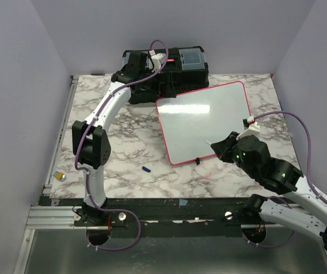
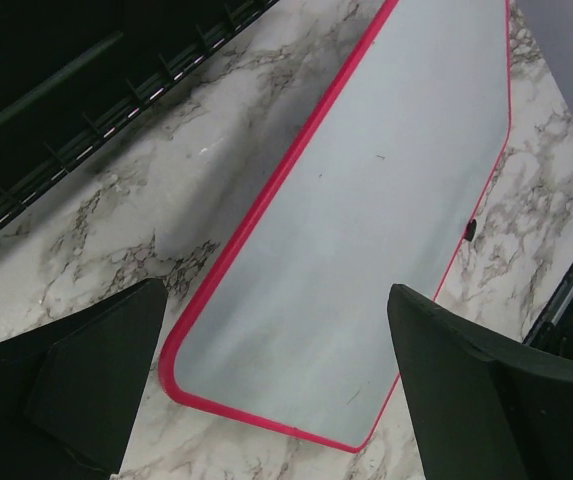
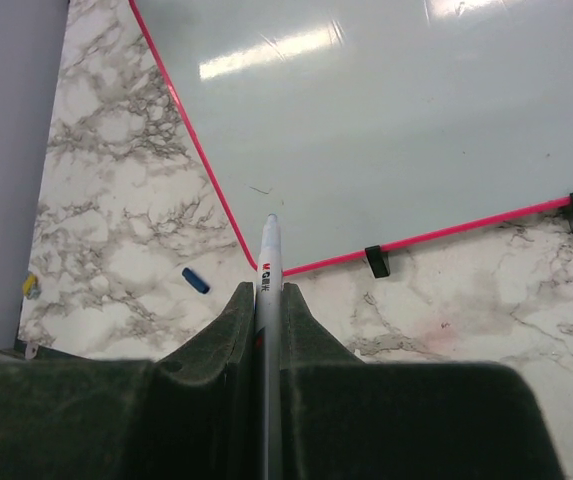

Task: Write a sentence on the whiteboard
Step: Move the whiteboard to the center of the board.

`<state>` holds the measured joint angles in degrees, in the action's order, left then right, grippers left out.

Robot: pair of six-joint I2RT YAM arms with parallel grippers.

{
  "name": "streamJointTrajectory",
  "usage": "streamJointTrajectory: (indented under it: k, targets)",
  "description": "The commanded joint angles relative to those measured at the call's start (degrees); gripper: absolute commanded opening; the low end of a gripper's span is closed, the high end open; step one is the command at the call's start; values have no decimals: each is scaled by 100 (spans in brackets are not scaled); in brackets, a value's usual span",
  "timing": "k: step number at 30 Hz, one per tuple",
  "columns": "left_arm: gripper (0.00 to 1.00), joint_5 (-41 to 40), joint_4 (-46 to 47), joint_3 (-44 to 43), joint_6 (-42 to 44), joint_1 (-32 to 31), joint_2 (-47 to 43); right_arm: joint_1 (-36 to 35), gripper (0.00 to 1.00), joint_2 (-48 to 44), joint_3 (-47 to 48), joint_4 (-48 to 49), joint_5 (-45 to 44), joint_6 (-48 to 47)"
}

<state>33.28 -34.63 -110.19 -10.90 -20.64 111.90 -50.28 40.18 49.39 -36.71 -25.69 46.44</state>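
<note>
The whiteboard (image 1: 203,123) stands tilted on the marble table, white with a red-pink rim, and bears only faint small marks. My right gripper (image 1: 223,147) is at the board's near edge, shut on a white marker (image 3: 269,265). The marker's tip points over the board's lower middle; whether it touches I cannot tell. My left gripper (image 1: 152,94) hovers at the board's far-left corner, next to the black toolbox. In the left wrist view its fingers (image 2: 96,370) stand wide open, with only the whiteboard (image 2: 366,230) below the gap and nothing held.
A black toolbox (image 1: 174,65) stands at the back edge, close to the left gripper. A small blue cap (image 1: 146,169) lies on the marble left of the board's near corner. A small yellow-and-grey object (image 1: 61,176) sits at the table's left edge.
</note>
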Motion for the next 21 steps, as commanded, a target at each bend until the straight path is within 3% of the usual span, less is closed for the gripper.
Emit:
streamJointTrajectory:
  k: [1,8,11,15,21]
  targets:
    - [95,46,-603,-702,303,69,660,-26,1,56,229,-135,-117,-89]
    - [91,245,-681,-668,406,69,821,-26,1,96,139,-36,-129,-108]
    - [84,440,-686,-484,439,69,753,-26,1,121,100,-3,-119,-127]
    - [71,641,-501,43,423,67,509,-28,1,140,64,40,-125,-142]
    - [66,729,-88,1094,360,65,-65,-27,1,165,10,127,-76,-126]
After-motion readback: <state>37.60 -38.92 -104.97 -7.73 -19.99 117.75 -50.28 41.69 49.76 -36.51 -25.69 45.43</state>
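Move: The whiteboard's middle lies about 18 cm right of the left hand, 8 cm back and 16 cm below; its far left corner, which the open fingers head for, is only some 5 cm left, 1 cm ahead and 13 cm below. The toolbox's middle is about 12 cm ahead, 2 cm left and 9 cm lower. From the right hand, still holding the marker, the board's middle is roughly 17 cm ahead, 4 cm left and 14 cm down. The left hand heads down at the whiteboard's far left corner, sinking about 9 cm: first edging 2 cm forward, then drawing back about 4 cm towards its base as it keeps dropping. Its fingers tip some 15 degrees further down and close from wide open to about two thirds, with the corner coming in between them; contact can't be made out. ##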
